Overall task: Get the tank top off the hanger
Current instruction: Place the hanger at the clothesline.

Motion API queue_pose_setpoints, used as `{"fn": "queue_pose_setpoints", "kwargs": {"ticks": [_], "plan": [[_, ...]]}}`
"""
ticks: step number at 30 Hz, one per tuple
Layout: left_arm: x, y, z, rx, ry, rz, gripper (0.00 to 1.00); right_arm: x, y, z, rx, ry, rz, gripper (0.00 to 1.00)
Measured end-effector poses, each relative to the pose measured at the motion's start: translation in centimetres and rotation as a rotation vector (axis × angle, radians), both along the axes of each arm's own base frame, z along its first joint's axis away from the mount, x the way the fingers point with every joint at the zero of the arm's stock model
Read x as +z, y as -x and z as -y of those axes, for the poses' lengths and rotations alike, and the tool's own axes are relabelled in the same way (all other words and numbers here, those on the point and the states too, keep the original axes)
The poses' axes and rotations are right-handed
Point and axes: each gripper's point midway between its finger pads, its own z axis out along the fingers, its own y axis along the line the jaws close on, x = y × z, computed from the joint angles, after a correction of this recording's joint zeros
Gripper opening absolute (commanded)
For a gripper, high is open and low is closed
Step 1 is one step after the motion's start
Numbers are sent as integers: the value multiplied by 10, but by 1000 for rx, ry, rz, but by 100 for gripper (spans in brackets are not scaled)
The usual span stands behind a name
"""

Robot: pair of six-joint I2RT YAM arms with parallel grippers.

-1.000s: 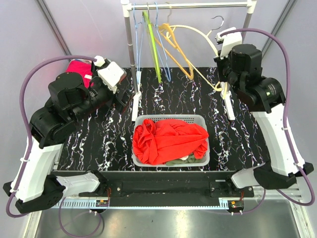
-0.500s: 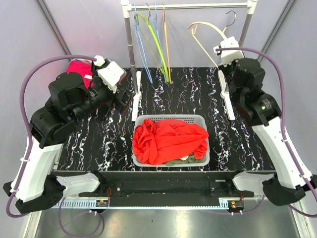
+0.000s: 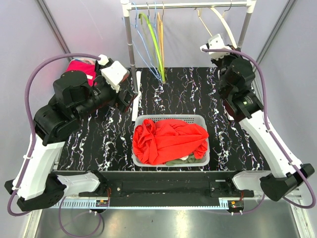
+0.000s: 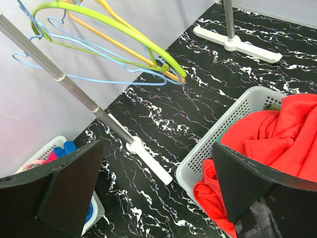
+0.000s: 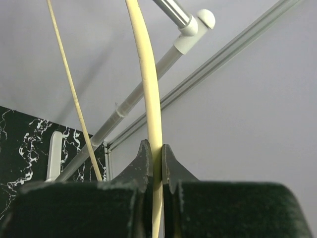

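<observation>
A bare cream hanger (image 3: 225,25) is up at the right end of the clothes rail (image 3: 188,6). My right gripper (image 5: 154,153) is shut on the hanger's cream arm (image 5: 146,84), and in the top view it (image 3: 225,48) sits just under the rail. A red tank top (image 3: 168,141) lies crumpled in the white basket (image 3: 168,117) at the table's middle. My left gripper (image 4: 156,148) is open and empty, hovering over the table left of the basket (image 4: 218,134); the red cloth (image 4: 277,129) lies in the basket, well below the gripper.
Green, blue and orange bare hangers (image 3: 151,34) hang at the left of the rail. The rack's white feet (image 3: 136,96) rest on the black marbled tabletop. A second basket with pink cloth (image 3: 81,67) stands at the back left, behind my left arm.
My right arm has lifted the cream hanger up and back to the rail. The other hangers have swung back to hang straighter. My left arm has shifted slightly right.
</observation>
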Motion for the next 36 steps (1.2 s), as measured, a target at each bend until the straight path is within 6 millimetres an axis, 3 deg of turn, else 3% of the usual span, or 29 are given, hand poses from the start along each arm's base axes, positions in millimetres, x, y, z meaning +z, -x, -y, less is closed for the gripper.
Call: {"fn": "queue_pose_setpoints", "kwargs": {"ticks": [11,26,36], "plan": [[1,4,-3,-3,3,3,99,-30,-40,-17,1,70,-67,0],[2,8,-1,-19,22,-7,99,-31,-50,-12,10,62,-65,0],[-6,8,2,-27,14,-28,99,-52,-72,-19,25,28,-90,0]]}}
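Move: The clothesline bar, where the cream hanger's hook meets it, lies about 13 cm ahead of the right hand, 2 cm to its left and some 6 cm higher. The rack's right post meets the bar about 13 cm ahead and 5 cm to the hand's right, also about 6 cm up. The nearest hanging neighbour, the yellow hanger, is roughly 13 cm ahead and 23 cm left, slightly below the hand. From the left hand, that spot on the bar is about 28 cm ahead, 31 cm right and 8 cm up. The cream hanger, still pinched by one arm in the right hand's shut fingers, is pushed forward towards the clothesline and lowered, about 7 cm out and 5 cm down in two stretches with a short pause between. Its hook is at the bar throughout; the hand tips down only some 5 degrees. ##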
